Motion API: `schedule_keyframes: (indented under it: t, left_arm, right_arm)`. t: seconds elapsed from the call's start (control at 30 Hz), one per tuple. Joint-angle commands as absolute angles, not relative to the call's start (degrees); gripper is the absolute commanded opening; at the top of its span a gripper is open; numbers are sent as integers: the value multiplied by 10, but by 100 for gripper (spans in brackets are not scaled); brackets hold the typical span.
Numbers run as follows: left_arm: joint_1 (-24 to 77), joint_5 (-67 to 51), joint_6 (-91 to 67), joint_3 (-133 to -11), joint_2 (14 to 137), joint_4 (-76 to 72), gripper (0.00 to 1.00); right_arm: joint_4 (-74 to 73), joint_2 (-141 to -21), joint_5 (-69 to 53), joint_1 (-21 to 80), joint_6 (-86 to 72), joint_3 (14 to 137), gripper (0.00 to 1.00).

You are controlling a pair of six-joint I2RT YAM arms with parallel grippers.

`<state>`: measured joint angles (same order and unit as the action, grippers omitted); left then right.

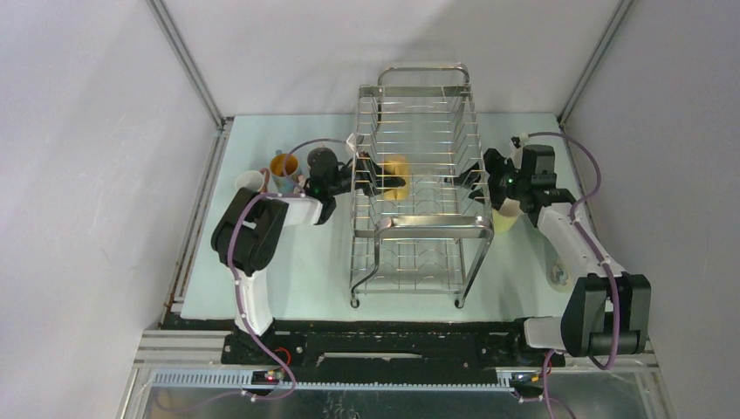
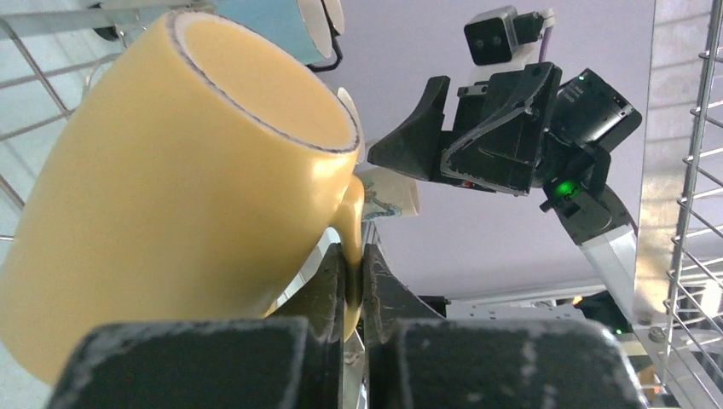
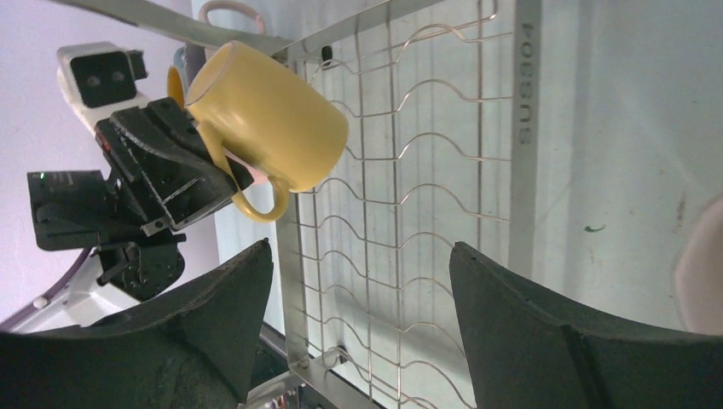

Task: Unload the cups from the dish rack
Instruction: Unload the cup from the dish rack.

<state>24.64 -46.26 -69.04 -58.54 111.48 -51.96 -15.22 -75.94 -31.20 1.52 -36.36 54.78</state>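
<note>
A yellow cup hangs tilted inside the upper tier of the chrome dish rack. My left gripper reaches in from the rack's left side. In the left wrist view it is shut on the handle of this yellow cup. My right gripper hovers at the rack's right side. Its jaws stand wide open with nothing between them, facing the wire grid and the yellow cup beyond.
An orange cup and a cream cup stand on the table left of the rack. Another cream cup sits under the right arm. A light blue cup shows behind the yellow one. Walls close in the table on three sides.
</note>
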Motion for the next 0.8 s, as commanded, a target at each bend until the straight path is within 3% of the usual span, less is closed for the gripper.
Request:
schedule_keyframes:
  t: [0.0, 0.2, 0.43, 0.77]
  left_arm:
    - [253, -512, -719, -587, 1090, -574, 0]
    - [260, -504, -778, -576, 1077, -616, 0]
    - [263, -400, -959, -547, 1082, -789, 0]
    - [277, -262, -1019, -526, 1042, -794, 0]
  right_arm:
    - [-111, -762, -333, 30, -353, 548, 83]
    - [-103, -773, -342, 47, -358, 549, 83]
    - [-40, -779, -362, 55, -437, 519, 82]
    - [38, -748, -338, 96, -567, 485, 81]
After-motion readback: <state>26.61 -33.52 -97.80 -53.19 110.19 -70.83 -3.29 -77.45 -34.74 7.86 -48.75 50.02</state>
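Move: The yellow cup, already clear of its shelf, hangs by its handle from the left fingers, its middle some 5 cm below them, 1 cm ahead and 2 cm to their left. The right gripper, open, waits about 12 cm to the left hand's right, 1 cm back and roughly level. From the right hand the yellow cup is about 14 cm left, 2 cm ahead and 5 cm lower; the pale yellow cup on the table is some 16 cm right, 6 cm back and 12 cm lower. The yellow cup, still pinched by its handle, is drawn back a couple of centimetres by the left hand, then raised about 6 cm while returning forward, the wrist tipping its right-pointing fingers up by some 20 degrees and rolling the cup. Meanwhile the right hand, fingers kept wide open, slides about 5 cm left through the rack towards the cup, rolling slightly. ##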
